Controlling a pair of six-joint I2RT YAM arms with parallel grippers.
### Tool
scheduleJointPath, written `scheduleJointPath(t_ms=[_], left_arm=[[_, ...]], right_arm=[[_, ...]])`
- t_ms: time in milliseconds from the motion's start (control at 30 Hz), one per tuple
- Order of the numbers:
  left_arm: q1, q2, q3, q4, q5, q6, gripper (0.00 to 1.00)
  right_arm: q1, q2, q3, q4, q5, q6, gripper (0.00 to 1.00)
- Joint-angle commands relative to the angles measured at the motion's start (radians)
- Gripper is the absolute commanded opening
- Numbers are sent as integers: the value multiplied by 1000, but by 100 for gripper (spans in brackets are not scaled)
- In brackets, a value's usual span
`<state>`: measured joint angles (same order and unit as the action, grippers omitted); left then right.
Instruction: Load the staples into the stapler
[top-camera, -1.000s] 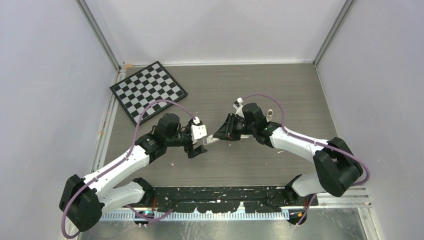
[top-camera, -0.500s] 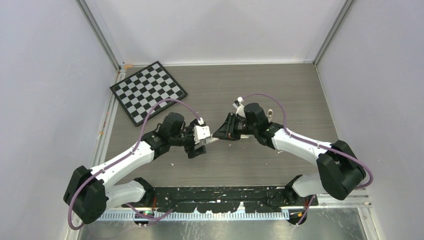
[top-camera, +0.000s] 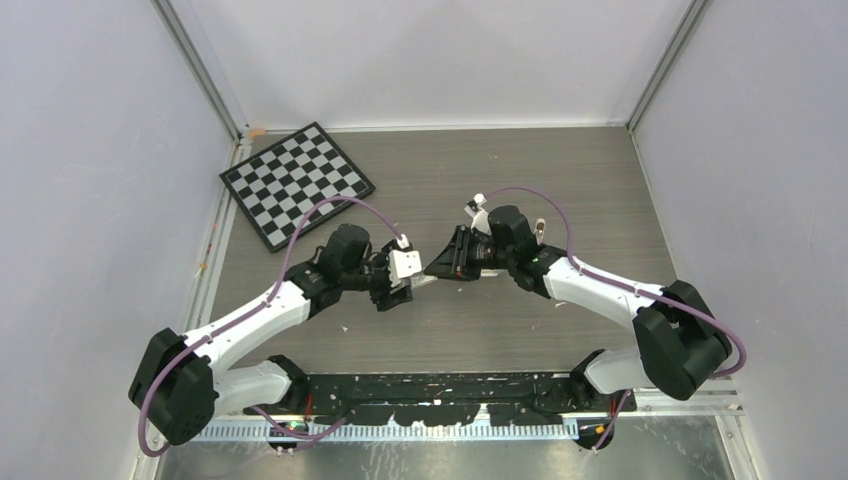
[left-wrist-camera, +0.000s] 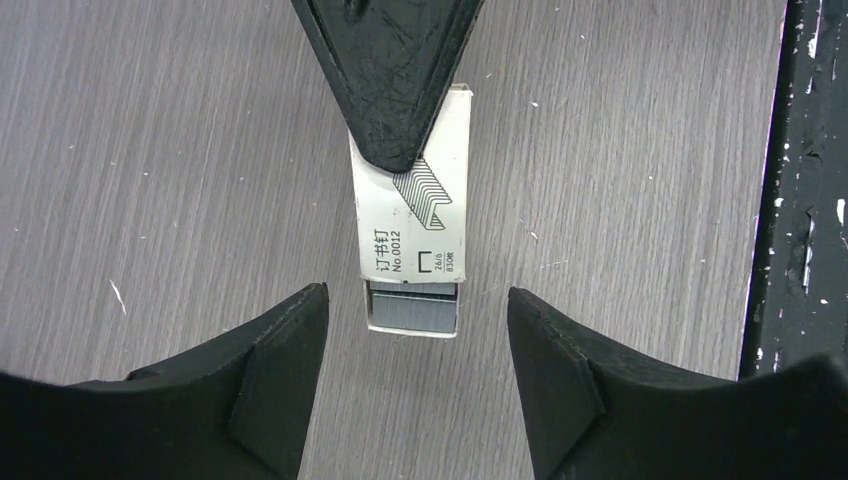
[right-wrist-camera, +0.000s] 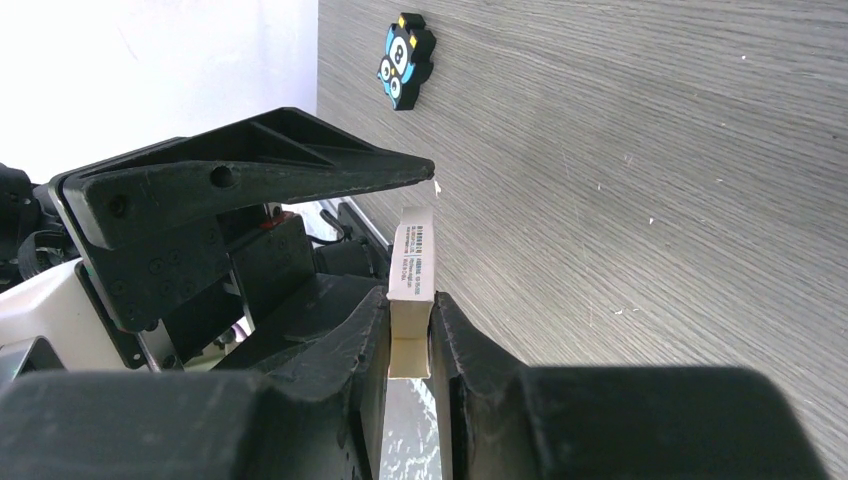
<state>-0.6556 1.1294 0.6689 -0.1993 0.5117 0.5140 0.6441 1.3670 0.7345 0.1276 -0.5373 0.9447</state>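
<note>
My right gripper (right-wrist-camera: 410, 300) is shut on a small white staple box (right-wrist-camera: 412, 265), held above the table. From the box's open end an inner tray sticks out with the staples (left-wrist-camera: 413, 308), a grey ribbed block. My left gripper (left-wrist-camera: 417, 292) stands open, its fingertips (left-wrist-camera: 300, 310) on either side of that end and apart from it. In the top view the two grippers, left (top-camera: 405, 285) and right (top-camera: 437, 270), meet at the table's middle. I cannot pick out the stapler for certain in any view.
A black-and-blue gadget (right-wrist-camera: 405, 60) lies on the table beyond the box. A checkerboard (top-camera: 297, 183) lies at the back left. A small pale object (top-camera: 540, 230) lies by my right forearm, too small to tell what it is. Walls enclose three sides.
My left gripper has stayed beside the box in my right gripper, and its jaws have narrowed a little. The right arm has barely moved.
</note>
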Motion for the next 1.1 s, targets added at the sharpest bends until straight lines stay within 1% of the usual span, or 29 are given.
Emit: scheduleJointPath(t_ms=[0,133,533,667,867,1067], left_arm=[[-4,-18,1,65,4,25,65],[-5,-20,-4,70,4,25,60],[-4,-16,-6,67,-10,10,38],[-5,-11,-5,56,-30,12,32],[-4,-13,-14,17,-50,52,31],[-5,-13,-32,-6,-83,84,31]], right_arm=[[1,-33,-7,55,-19,-1,26],[1,-35,-6,55,-22,-2,26],[-1,-47,-14,46,-21,-4,26],[-6,-55,-20,34,-17,-9,26],[-20,-83,-36,9,-15,-22,26],[-70,-134,-60,-90,-11,-78,26]])
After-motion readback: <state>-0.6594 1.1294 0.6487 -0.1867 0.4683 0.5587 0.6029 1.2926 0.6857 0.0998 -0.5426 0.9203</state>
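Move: The exposed end of the staple tray is already between the left hand's open fingers, about 1 cm to its right; the staple box's middle is some 3 cm right, 1 cm ahead and 1 cm higher. The right hand grips the box's sleeve, with that tray end roughly 4 cm to its left, 1 cm back and 2 cm lower. From the right hand, the open stapler lies about 17 cm right, 4 cm ahead and 13 cm down on the table. The left fingers close from both sides onto the exposed tray end until they stop on it, grip effort rising, while that hand all but holds its place, sinking about 1 cm late on. Once it is pinched, the right hand, still clamping the sleeve, draws off to the right, away from the left hand, by about 2 cm and speeding up. ##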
